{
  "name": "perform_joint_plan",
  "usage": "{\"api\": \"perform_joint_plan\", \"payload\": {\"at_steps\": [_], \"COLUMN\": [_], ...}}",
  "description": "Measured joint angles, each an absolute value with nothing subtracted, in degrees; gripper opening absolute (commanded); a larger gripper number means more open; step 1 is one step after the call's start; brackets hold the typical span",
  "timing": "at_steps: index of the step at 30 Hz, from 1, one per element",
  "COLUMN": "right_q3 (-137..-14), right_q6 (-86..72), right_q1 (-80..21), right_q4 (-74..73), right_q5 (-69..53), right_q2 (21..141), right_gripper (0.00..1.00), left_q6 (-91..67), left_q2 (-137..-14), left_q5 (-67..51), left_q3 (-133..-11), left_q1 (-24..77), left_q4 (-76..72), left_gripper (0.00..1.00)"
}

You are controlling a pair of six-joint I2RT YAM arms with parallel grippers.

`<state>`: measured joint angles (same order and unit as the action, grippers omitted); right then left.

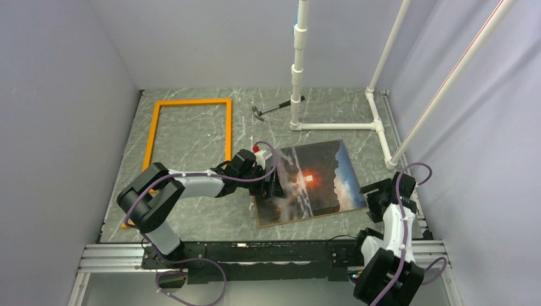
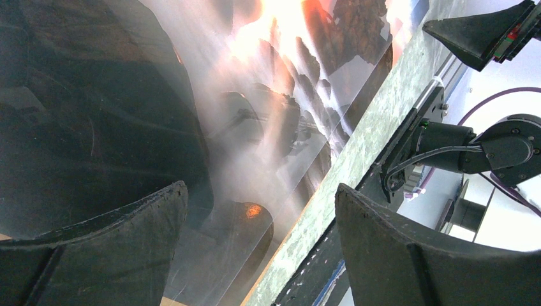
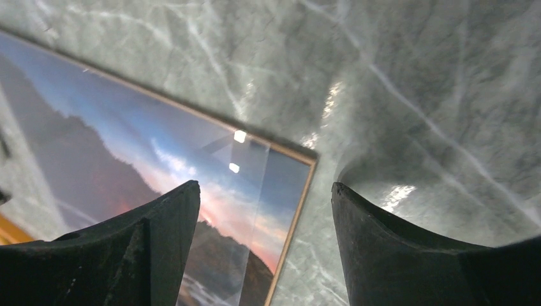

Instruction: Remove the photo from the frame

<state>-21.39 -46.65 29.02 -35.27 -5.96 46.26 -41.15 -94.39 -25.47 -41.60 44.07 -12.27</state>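
The photo (image 1: 319,178), with dark rocks, an orange glow and blue sky, lies flat on the marble table, outside the frame. The frame (image 1: 150,137), a thin orange border, lies empty at the back left. My left gripper (image 1: 275,185) hovers low over the photo's left edge, open, with nothing between its fingers (image 2: 96,255). A clear sheet (image 2: 268,191) lies over the photo (image 2: 293,76). My right gripper (image 1: 376,194) is open just off the photo's right edge. Its wrist view shows the photo's blue-sky corner (image 3: 159,166) below the open right gripper (image 3: 265,194).
A hammer (image 1: 271,109) lies at the back beside a white pipe stand (image 1: 296,76) that runs along the right side. A small red-tipped thing (image 1: 256,148) sits by my left wrist. The metal rail (image 1: 255,252) borders the near edge.
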Motion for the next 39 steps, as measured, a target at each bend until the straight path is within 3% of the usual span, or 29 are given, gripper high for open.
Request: {"api": "perform_joint_plan", "payload": {"at_steps": [8,17,34,39], "right_q3": [-22.3,-20.1,-17.0,-15.9], "right_q6": [-44.0,-42.0,-43.9,-45.5], "right_q1": [29.6,30.2,30.2,30.2], "right_q4": [-32.2,-27.7,-27.7,-27.3], "right_q5": [-6.5,-12.6,-23.0,-26.1], "right_q2": [49.8,48.3,43.1,42.4], "right_gripper": [0.74,0.6,0.6,0.53], "left_q6": [-40.1,-38.2,-38.4,-38.3], "left_q2": [-94.8,-96.3,-102.0,-102.0], "left_q5": [-26.0,-29.3,-36.8,-36.8], "left_q3": [-42.2,-43.3,-46.4,-46.4], "left_q1": [44.1,42.7,41.5,41.6], "left_q4": [-11.8,-11.3,-14.5,-14.5], "left_gripper": [0.91,0.92,0.92,0.93]}}
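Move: The photo's near right corner lies just under the right gripper, about 1 cm to its right, 1 cm back and 3 cm below. The clear sheet's near right corner is some 2 cm ahead and equally low, the photo's middle roughly 20 cm left and 7 cm ahead, and the white pipe joint about 15 cm ahead and 10 cm right. From the left gripper, that photo corner lies about 33 cm right and 5 cm back, 3 cm below. Ease the right gripper about 2 cm forward over the corner, then sweep it some 5 cm left along the near edge, rising slightly, so that a finger pushes the photo's corner inward over the brown board. Part-close the fingers around the loosened sheets as the fingertips tip outward and the wrist turns some 10 degrees counter-clockwise. Keep the left gripper open and low over the photo's left part, edging 1–2 cm right. ##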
